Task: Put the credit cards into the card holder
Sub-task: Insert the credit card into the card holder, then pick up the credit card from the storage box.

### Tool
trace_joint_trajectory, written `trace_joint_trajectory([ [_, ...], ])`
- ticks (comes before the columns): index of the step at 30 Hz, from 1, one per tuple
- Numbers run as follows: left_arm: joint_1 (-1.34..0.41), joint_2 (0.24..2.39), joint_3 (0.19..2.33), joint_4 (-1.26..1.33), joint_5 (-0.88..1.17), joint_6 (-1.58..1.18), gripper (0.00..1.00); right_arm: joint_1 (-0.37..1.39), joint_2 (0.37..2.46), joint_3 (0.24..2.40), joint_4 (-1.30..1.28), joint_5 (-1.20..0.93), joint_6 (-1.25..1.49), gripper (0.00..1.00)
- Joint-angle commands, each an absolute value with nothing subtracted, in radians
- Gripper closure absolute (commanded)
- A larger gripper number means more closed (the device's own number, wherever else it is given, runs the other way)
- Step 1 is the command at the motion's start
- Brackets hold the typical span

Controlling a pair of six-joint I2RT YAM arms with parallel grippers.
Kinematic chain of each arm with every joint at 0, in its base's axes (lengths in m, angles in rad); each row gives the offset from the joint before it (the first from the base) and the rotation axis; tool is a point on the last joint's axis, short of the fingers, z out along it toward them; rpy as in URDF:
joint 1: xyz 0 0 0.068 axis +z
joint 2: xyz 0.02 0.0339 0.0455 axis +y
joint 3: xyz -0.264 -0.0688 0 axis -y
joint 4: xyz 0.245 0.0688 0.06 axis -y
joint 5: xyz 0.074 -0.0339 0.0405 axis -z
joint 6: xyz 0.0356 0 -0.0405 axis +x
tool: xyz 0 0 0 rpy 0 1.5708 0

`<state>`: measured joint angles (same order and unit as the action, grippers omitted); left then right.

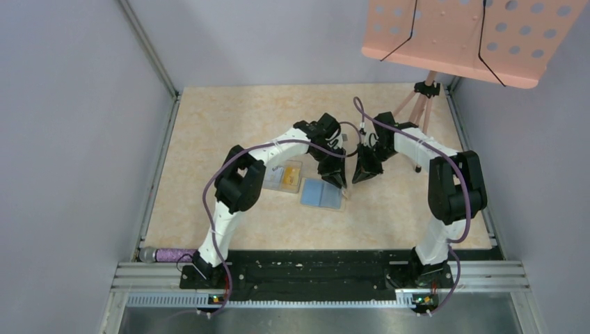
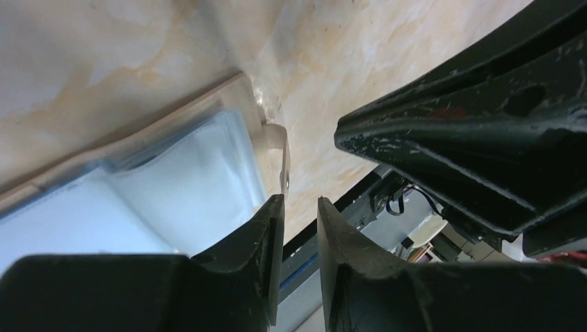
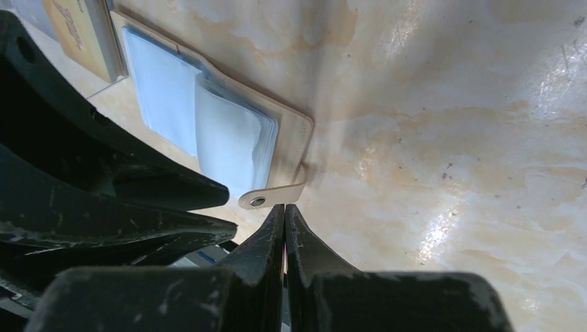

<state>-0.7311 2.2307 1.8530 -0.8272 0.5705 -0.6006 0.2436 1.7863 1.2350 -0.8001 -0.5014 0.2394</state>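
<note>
The card holder [image 1: 321, 195] lies open on the table, its blue-grey lining [image 3: 208, 117] facing up and a tan snap tab [image 3: 266, 199] sticking out at its edge. Just left of it lie the credit cards [image 1: 282, 175], one yellow-orange [image 3: 76, 28] among silvery ones. My left gripper [image 1: 336, 179] hangs at the holder's far right corner; its jaws [image 2: 301, 207] stand a narrow gap apart with nothing between them, beside the lining [image 2: 187, 187]. My right gripper [image 3: 284, 206] is shut, its tips right at the snap tab, and I see nothing held in it.
The two grippers hang close together, tip to tip, above the holder's right edge. A pink perforated stand [image 1: 473, 35] on a tripod [image 1: 421, 104] rises at the back right. Grey walls close in both sides. A purple-handled object [image 1: 167, 254] lies by the near rail [image 1: 320, 278].
</note>
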Motion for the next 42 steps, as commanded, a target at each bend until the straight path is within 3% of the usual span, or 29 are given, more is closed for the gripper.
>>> trace_joint_trajectory([
  [1,-0.732,2.229,1.841,-0.714,0.656,-0.615,0.70,0.233,1.724,1.244,-0.788,-0.530,0.240,1.00],
  [9,-0.700,2.074,1.712,-0.512,0.645,-0.627,0.68,0.240,1.748,1.263,-0.782,-0.569,0.247,0.99],
  [21,-0.412,1.792,1.364,-0.312,0.702,-0.666,0.68,0.389,1.912,1.478,-0.781,-0.616,0.313,0.95],
  [28,-0.244,1.760,1.316,-0.497,0.667,-0.520,0.67,0.475,2.044,1.658,-0.782,-0.682,0.371,0.82],
  [36,-0.241,1.838,1.414,-0.770,0.485,-0.320,0.67,0.515,2.134,1.762,-0.787,-0.719,0.411,0.60],
  [42,-0.275,1.911,1.454,-0.784,0.475,-0.316,0.65,0.519,2.175,1.787,-0.831,-0.705,0.388,0.56],
])
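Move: The gold card in the clear card box lies about 18 cm to the left hand's left, some 5 cm farther out and 5 cm below. A silver card is beside it, 6 cm farther left. The open card holder's middle is only about 7 cm left of that hand and 1 cm nearer the base. From the right hand the gold card is roughly 22 cm left, 4 cm ahead and 4 cm lower; the holder is some 11 cm left, 3 cm back. Bring the left gripper off the right end of the card holder: ease slightly right, then arc up, left and forward, about 21 cm left in all, and sink over the card box, turning some 20 degrees counter-clockwise, fingers staying part open. Slightly later, send the right gripper about 16 cm left and a little forward and up to the box's right end, opening its shut fingers nearly halfway. ##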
